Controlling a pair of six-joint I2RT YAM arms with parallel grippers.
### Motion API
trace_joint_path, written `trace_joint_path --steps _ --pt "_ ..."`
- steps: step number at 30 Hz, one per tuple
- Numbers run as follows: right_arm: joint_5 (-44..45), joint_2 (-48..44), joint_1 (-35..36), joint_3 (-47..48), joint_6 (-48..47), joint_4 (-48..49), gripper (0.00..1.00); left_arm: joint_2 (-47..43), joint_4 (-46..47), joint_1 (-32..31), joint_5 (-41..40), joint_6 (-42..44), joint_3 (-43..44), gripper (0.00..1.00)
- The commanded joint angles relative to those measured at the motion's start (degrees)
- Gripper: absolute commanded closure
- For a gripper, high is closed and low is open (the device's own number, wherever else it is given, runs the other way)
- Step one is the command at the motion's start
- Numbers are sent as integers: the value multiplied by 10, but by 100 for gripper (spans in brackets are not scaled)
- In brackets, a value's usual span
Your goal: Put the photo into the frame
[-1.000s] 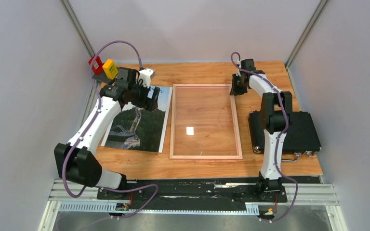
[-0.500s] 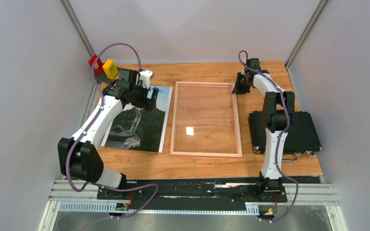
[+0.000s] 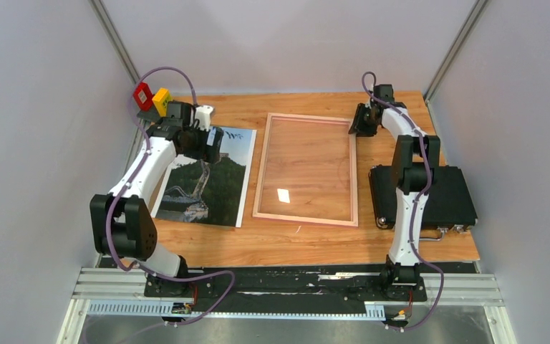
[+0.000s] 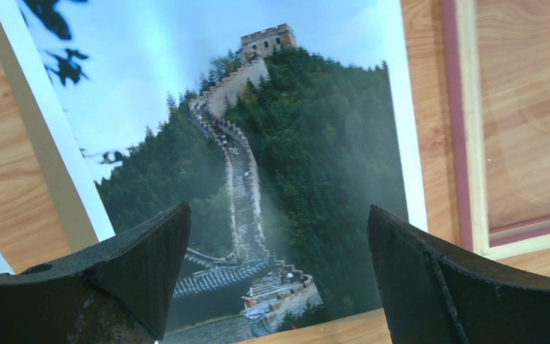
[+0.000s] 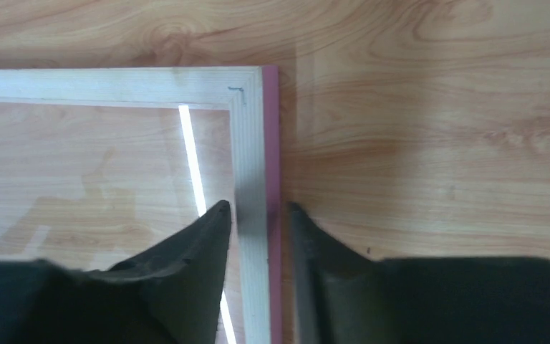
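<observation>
The photo (image 3: 208,179) lies flat on the left of the table; the left wrist view shows its wall over dark hills (image 4: 293,143). My left gripper (image 3: 210,145) hovers over the photo's far end, open, with nothing between its fingers (image 4: 279,209). The frame (image 3: 304,218) lies wood side up in the middle of the table, slightly skewed, and its pink edge (image 4: 465,143) runs beside the photo. My right gripper (image 3: 358,127) is at the frame's far right corner. Its fingers (image 5: 258,206) straddle the right rail (image 5: 251,143), open by a narrow gap on each side.
A black case (image 3: 430,197) lies at the right, close to the frame's right rail and under the right arm. A red block (image 3: 143,95) and a yellow block (image 3: 162,100) sit at the far left corner. Grey walls close in both sides.
The right gripper has drawn the frame's far right corner back and to the right, skewing the frame, and its jaws have widened off the rail. The left arm has shifted slightly left and back.
</observation>
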Motion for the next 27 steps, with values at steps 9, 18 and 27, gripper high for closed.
trace_joint_path --steps 9,18,27 --pt "-36 -100 21 -19 -64 41 28 98 -35 130 32 43 56 0" --pt "-69 -161 161 -37 -103 49 24 173 -84 190 33 68 109 0" --pt "-101 -77 302 53 -104 50 24 200 -79 212 74 81 115 0"
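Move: The photo, lying on its backing board, has its middle almost straight under the left hand, some 14 cm below; its left edge is about 11 cm to that hand's left. The frame's middle is about 33 cm to the left hand's right and 2 cm ahead, the yellow box 24 cm ahead and 16 cm left. From the right hand at the frame's far right corner, the photo's middle is about 48 cm left and 17 cm back, the frame's 16 cm left and 14 cm back. The right hand finishes opening its fingers from around the frame's right rail and comes free, then lifts about 12 cm and sweeps fast some 27 cm left over the far part of the frame towards the photo, drawing back a little while turning roughly 40 degrees counter-clockwise and tipping its fingers up. Meanwhile the left hand, wide open, slides about 12 cm left over the photo to its left edge while sinking some 8 cm, its fingers tilting to point more steeply down, and stops still clear above the edge. ##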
